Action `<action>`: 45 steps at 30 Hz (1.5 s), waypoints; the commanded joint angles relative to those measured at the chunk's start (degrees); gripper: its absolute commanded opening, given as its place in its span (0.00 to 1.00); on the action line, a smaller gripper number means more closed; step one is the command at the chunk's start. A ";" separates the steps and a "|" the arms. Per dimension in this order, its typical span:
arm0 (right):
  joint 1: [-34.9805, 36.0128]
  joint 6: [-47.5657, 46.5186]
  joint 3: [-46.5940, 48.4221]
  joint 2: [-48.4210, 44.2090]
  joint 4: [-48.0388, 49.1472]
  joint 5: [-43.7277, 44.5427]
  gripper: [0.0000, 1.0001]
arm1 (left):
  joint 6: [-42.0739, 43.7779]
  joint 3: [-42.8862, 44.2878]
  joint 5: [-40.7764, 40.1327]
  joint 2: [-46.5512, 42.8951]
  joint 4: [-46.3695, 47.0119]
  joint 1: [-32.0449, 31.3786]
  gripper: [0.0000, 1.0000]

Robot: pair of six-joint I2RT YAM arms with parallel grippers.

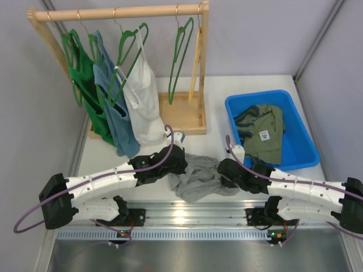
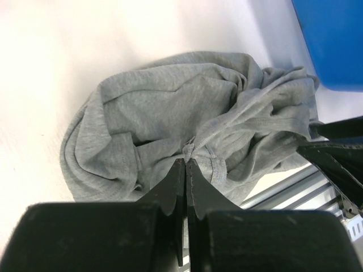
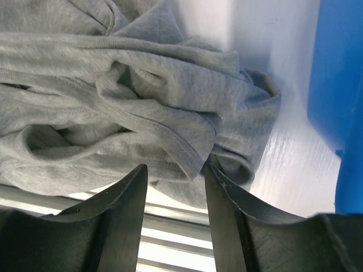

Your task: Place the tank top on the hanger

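Note:
The light grey tank top point(image 1: 198, 177) lies crumpled near the table's front edge, between both arms. My left gripper point(image 1: 179, 162) is shut on a bunched seam of the tank top point(image 2: 170, 102), and its tips point(image 2: 187, 161) pinch the cloth. My right gripper point(image 1: 224, 173) is at the garment's right side with its jaws open. A hemmed fold of the tank top point(image 3: 113, 73) hangs loosely between the right gripper's point(image 3: 174, 170) fingertips. An empty green hanger point(image 1: 181, 56) hangs from the wooden rack point(image 1: 113, 12) at the back.
Green point(image 1: 85, 79), blue point(image 1: 116, 116) and white point(image 1: 143, 102) tops hang on the rack's left side. A blue bin point(image 1: 258, 95) at the right holds an olive-green garment point(image 1: 266, 133). An aluminium rail point(image 1: 181, 212) runs along the near edge, just below the tank top.

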 commanded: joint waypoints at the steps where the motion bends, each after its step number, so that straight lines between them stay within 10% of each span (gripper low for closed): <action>1: 0.85 3.02 -0.63 -1.88 -0.06 -0.32 0.45 | 0.47 -0.24 0.57 -0.56 0.92 1.16 0.00; 14: 2.08 7.43 -2.57 4.35 4.33 -1.20 0.36 | 1.88 0.82 1.72 -0.29 0.31 3.18 0.00; 20: 2.08 6.38 4.53 3.66 -4.86 4.24 0.03 | 3.19 2.74 1.37 -4.32 -3.11 4.32 0.00; 34: 2.00 -14.45 63.41 5.49 -32.05 19.10 0.00 | 10.57 31.89 -1.53 -15.94 -19.37 5.03 0.00; 45: -0.99 -29.03 100.84 17.89 -35.22 19.46 0.00 | 19.01 66.36 -0.92 -5.93 -25.09 5.03 0.00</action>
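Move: The right gripper hangs open over the grey tank top. The loose strap it goes for is about 3 cm below and 1 cm back, directly in line sideways; the blue tub's middle is some 21 cm ahead and 20 cm right. The left gripper already pinches the other strap. From it, the free green hanger is roughly 28 cm ahead, 1 cm left and 28 cm up, with the yellow hanger about 4 cm to that hanger's right. Sink the right gripper about 3 cm, easing slightly back, and shut it on the loose strap while the left keeps its pinch and barely shifts. Then raise both together, a good 40 cm and fast, swinging the fingers up towards level; carry the right some 7 cm forward and draw the left outward, away from it, to spread the top. ##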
